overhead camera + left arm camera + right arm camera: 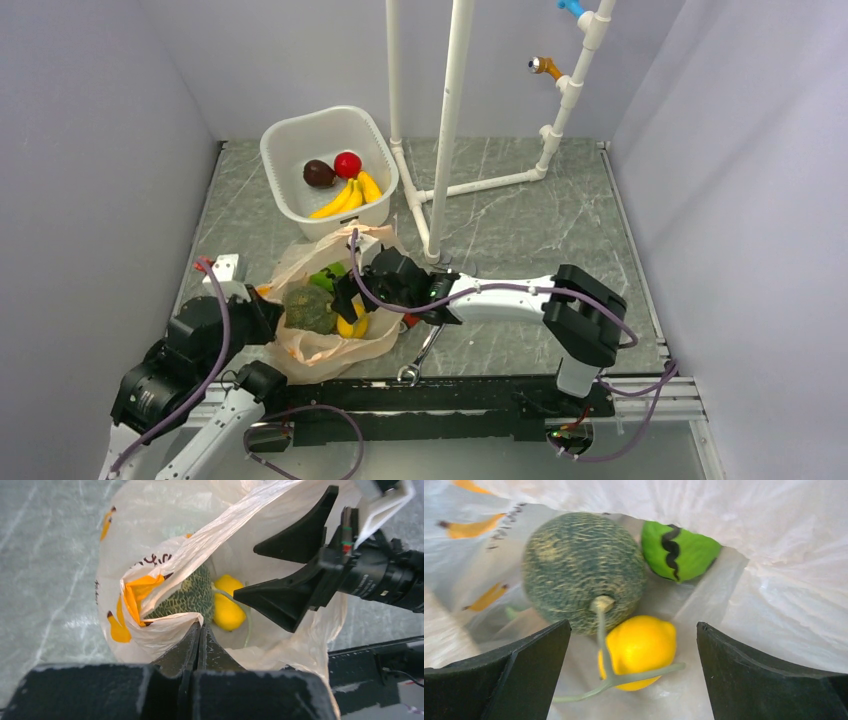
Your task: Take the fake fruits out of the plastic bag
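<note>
The plastic bag (330,345) lies open at the front left of the table. Inside it are the dark-green squash piece (579,565), the green striped ball (679,550) and the yellow-orange ball (641,647). The squash's pale stem crosses in front of the yellow ball. My right gripper (634,630) is open inside the bag's mouth, its fingers on either side of the yellow ball and apart from it. My left gripper (201,627) is shut on the bag's rim (165,520) at the near left side. The banana bunch (345,198) lies in the tub.
The white tub (285,140) stands behind the bag and also holds a red ball (347,163) and a maroon fruit (319,173). A white pipe frame (445,120) rises at the back centre. A small metal tool (418,362) lies near the front edge.
</note>
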`<state>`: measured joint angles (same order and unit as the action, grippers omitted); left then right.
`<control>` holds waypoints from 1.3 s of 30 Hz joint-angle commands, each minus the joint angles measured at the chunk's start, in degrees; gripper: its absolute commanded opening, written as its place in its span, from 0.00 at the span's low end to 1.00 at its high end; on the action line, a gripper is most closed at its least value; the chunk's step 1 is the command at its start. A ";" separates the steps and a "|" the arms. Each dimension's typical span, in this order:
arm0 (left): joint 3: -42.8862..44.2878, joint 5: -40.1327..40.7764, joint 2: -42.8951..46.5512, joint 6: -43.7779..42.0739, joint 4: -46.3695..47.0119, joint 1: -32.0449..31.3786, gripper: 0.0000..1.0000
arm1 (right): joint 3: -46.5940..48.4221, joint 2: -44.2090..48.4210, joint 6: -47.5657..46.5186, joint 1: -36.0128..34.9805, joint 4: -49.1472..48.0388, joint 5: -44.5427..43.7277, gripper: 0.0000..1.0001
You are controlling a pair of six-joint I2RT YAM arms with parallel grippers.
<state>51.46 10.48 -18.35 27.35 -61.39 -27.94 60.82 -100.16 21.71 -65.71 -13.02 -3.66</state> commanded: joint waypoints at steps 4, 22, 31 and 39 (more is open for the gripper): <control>0.27 -7.89 0.78 7.98 -6.28 0.18 0.11 | 0.01 11.25 -3.05 -0.60 1.58 9.63 0.99; 11.80 -2.51 -6.73 13.04 -11.75 0.16 0.94 | -3.27 20.77 16.74 -1.10 8.33 34.42 0.99; 25.28 -1.31 -4.60 19.14 -16.68 0.17 0.94 | -6.65 35.36 39.56 -2.22 22.39 12.33 1.00; 23.51 7.35 -9.57 29.86 -28.33 0.17 0.93 | -14.11 44.08 61.05 -2.23 38.97 -1.58 1.00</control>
<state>79.53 13.41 -23.53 50.09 -83.13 -27.94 52.18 -59.66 68.25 -67.90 16.75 4.38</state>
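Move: The left hand holds the bag's left rim pinched at its fingertips; the pumpkin lies about 10 cm ahead, 3 cm right and some 15 cm below. From the right hand, reaching open over the bag's mouth, the bag's near right rim is roughly 7 cm back, 10 cm right and 4 cm lower. The lemon is 1 cm ahead, 1 cm right and 8 cm down; the pumpkin is 2 cm ahead, 8 cm left, the small watermelon 10 cm ahead, 4 cm left. Back and up out of the bag's mouth, then right past its right rim, the right hand withdraws empty and wide open, about 12 cm back, 11 cm right and 13 cm higher, rolling some 45 degrees. The left hand eases back, opens fully to let go of the rim, then lifts back and up clear of it, finally drifting left. ##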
